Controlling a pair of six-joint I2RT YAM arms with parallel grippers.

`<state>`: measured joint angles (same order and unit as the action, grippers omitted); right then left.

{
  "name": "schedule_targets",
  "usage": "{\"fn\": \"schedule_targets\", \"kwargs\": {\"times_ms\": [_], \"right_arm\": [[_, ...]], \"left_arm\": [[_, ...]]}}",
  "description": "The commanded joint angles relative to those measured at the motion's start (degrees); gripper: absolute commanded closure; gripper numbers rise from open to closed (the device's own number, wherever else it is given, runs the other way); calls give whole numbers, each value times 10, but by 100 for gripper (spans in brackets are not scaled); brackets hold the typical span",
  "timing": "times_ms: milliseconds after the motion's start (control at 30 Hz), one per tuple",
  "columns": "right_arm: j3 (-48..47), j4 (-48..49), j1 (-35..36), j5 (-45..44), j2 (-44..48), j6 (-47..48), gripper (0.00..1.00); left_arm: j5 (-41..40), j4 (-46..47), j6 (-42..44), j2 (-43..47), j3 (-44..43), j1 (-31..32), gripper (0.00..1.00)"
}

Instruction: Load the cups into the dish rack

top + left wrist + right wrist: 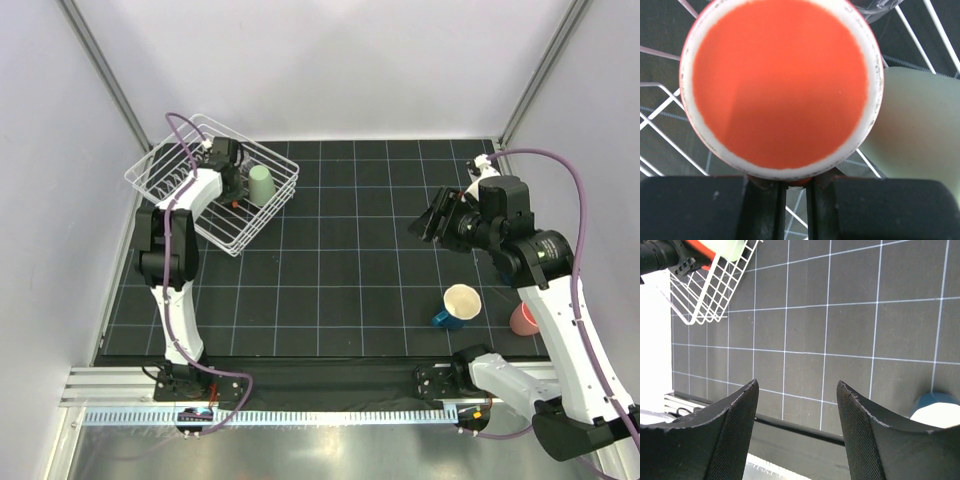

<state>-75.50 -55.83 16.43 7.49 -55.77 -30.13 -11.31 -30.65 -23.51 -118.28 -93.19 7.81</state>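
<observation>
The white wire dish rack (160, 178) stands at the far left of the mat. My left gripper (228, 172) reaches down into it and is shut on the handle of the orange cup (780, 85), which fills the left wrist view; the handle sits pinched between the fingers (765, 200). A pale green cup (261, 185) (915, 135) lies in the rack beside it, and a clear glass (875, 7) shows just beyond. The dark blue mug (458, 306) (937, 410) and a pink cup (523, 319) stand near the front right. My right gripper (430, 222) (797, 390) hovers open and empty over the mat.
The black gridded mat (340, 260) covers the table between the rack and the two cups on the right. White walls close in the back and both sides. A metal rail (300, 395) runs along the near edge by the arm bases.
</observation>
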Motion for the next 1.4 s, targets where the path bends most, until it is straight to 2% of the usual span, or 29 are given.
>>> {"fn": "schedule_targets", "kwargs": {"times_ms": [0, 67, 133, 267, 300, 467, 700, 933, 1000, 1100, 1200, 1367], "right_arm": [[8, 3, -3, 17, 11, -5, 34], [11, -1, -2, 21, 12, -7, 34], [11, -9, -2, 24, 11, -9, 34], [13, -19, -3, 26, 13, -14, 34], [14, -19, -2, 30, 14, -15, 34], [14, -26, -2, 33, 19, -20, 34], [-8, -89, -2, -27, -19, -20, 34], [-18, -137, -24, -58, -63, -18, 34], [-15, -139, -51, -47, -75, -14, 23], [-18, -140, -95, -54, -97, -7, 15], [-31, -153, -150, -72, -136, -21, 13], [-65, -168, -213, -120, -204, -48, 14]], "left_arm": [[-14, 63, 4, 6, -32, -2, 100], [-16, 57, 4, 4, -33, -1, 100], [-17, 47, 0, 0, -31, -1, 79], [-8, 36, -3, 1, -23, -1, 62], [-8, 34, -3, 2, -21, -2, 50], [-4, 7, -16, 35, -9, -1, 35], [-4, -63, -77, 154, 38, -1, 28], [92, -123, -145, 290, 96, -1, 28], [132, -116, -167, 322, 119, 2, 28], [174, -109, -195, 371, 156, 11, 29], [228, -121, -182, 413, 169, 35, 29], [270, -128, -154, 479, 208, 59, 29]]}}
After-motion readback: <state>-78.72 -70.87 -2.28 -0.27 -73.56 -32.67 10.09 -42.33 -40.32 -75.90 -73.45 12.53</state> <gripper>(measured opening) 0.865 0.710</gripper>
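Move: The left hand still grips the orange cup, whose middle is about 4 cm ahead of its fingers in the rack; the green cup stands some 9 cm right and 3 cm ahead, the clear glass about 11 cm ahead and 4 cm right. From the right hand the navy cup lies roughly 25 cm right and 3 cm ahead, the blue cup 9 cm right and 7 cm back, the pink cup 23 cm right and 9 cm back, all some 25 cm below. Open the left fingers to let go of the orange cup, then lift clear about 16 cm while drawing back some 17 and swinging right out of the rack, rolling the left side down. Ease the empty right gripper slightly back, then sweep it right and down about 10 cm each way towards the navy cup, tipping the fingers down and turning clockwise, opening wider. ##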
